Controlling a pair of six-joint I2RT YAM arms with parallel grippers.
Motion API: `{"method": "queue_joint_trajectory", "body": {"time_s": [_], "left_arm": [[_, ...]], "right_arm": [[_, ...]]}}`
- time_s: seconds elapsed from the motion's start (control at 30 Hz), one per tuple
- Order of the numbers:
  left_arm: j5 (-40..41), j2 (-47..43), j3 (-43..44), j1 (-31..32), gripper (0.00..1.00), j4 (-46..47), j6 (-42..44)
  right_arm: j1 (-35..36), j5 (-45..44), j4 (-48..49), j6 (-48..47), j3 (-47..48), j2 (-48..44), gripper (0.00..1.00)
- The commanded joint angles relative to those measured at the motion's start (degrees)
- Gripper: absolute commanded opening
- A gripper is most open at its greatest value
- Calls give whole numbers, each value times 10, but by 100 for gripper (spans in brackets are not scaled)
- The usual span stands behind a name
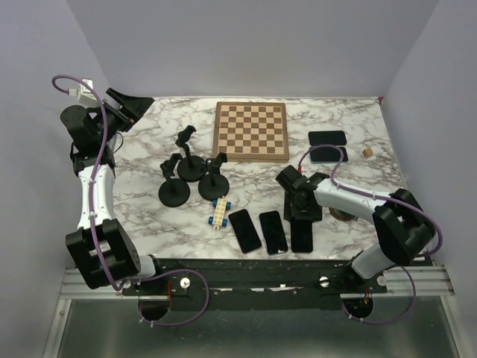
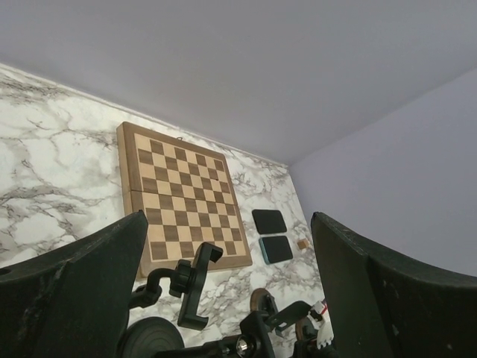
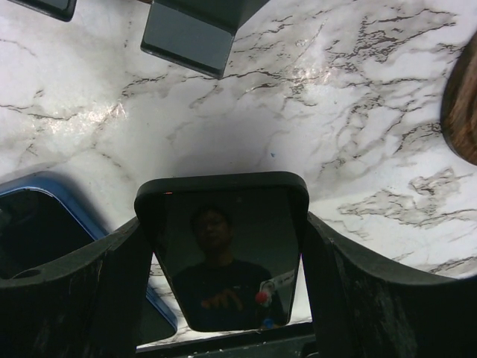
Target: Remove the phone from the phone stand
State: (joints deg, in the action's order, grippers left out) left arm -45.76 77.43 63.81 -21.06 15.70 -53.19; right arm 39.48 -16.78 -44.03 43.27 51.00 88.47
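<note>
A black phone sits between the fingers of my right gripper, and both of its side edges touch the pads. In the top view this phone is low over the marble near the front edge, the right gripper over its far end. Three black phone stands are grouped at centre left, and their clamps hold nothing. My left gripper hangs wide open above the back left corner, with nothing between its fingers.
Two more phones lie left of the held one; the nearer has a blue case. A chessboard lies at the back. Two dark phones and a wooden cube lie back right. A blue-yellow toy lies in front of the stands.
</note>
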Motion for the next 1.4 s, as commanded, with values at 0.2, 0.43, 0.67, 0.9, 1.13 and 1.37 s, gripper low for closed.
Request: {"method": "queue_joint_trajectory", "body": {"time_s": [0.2, 0.43, 0.67, 0.9, 1.13, 1.37], "left_arm": [[-21, 6, -12, -8, 99, 36, -20], [-22, 8, -12, -9, 99, 37, -21], [-23, 11, -14, -11, 99, 41, -24], [-24, 13, -15, -12, 99, 43, -25], [-26, 16, -14, -12, 99, 44, -27], [-26, 17, -14, -12, 98, 45, -27]], "right_arm": [[11, 21, 36, -4, -14, 9, 28], [19, 17, 30, -6, -5, 3, 49], [21, 5, 18, -10, -2, -23, 70], [23, 17, 33, -21, -8, -73, 85], [24, 15, 25, -19, -5, -73, 100], [29, 11, 42, -26, 2, -150, 100]]}}
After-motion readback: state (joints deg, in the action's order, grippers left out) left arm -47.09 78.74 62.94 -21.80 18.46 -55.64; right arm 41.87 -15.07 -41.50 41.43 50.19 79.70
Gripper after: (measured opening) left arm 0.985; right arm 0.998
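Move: The black phone held in the right gripper belongs on bare table just right of the blue-cased phone; that spot's middle is about 3 cm back, 2 cm left and 3 cm below this hand. The blue-cased phone lies some 7 cm left of the spot, level with it; the near empty stand is about 14 cm ahead of the hand and 2 cm left, the round-based stand 13 cm right and 4 cm ahead. From the left hand the spot is roughly 24 cm back, 44 cm right, far below. The held phone, tilted with its far end raised, is eased left about 1 cm towards the blue-cased phone and barely lower, the right fingers keeping their pinch on its long sides. After a short hold the fingers open fully and let go while the hand rises nearly 4 cm, drifting another 1 cm left and tilting some 10 degrees. ##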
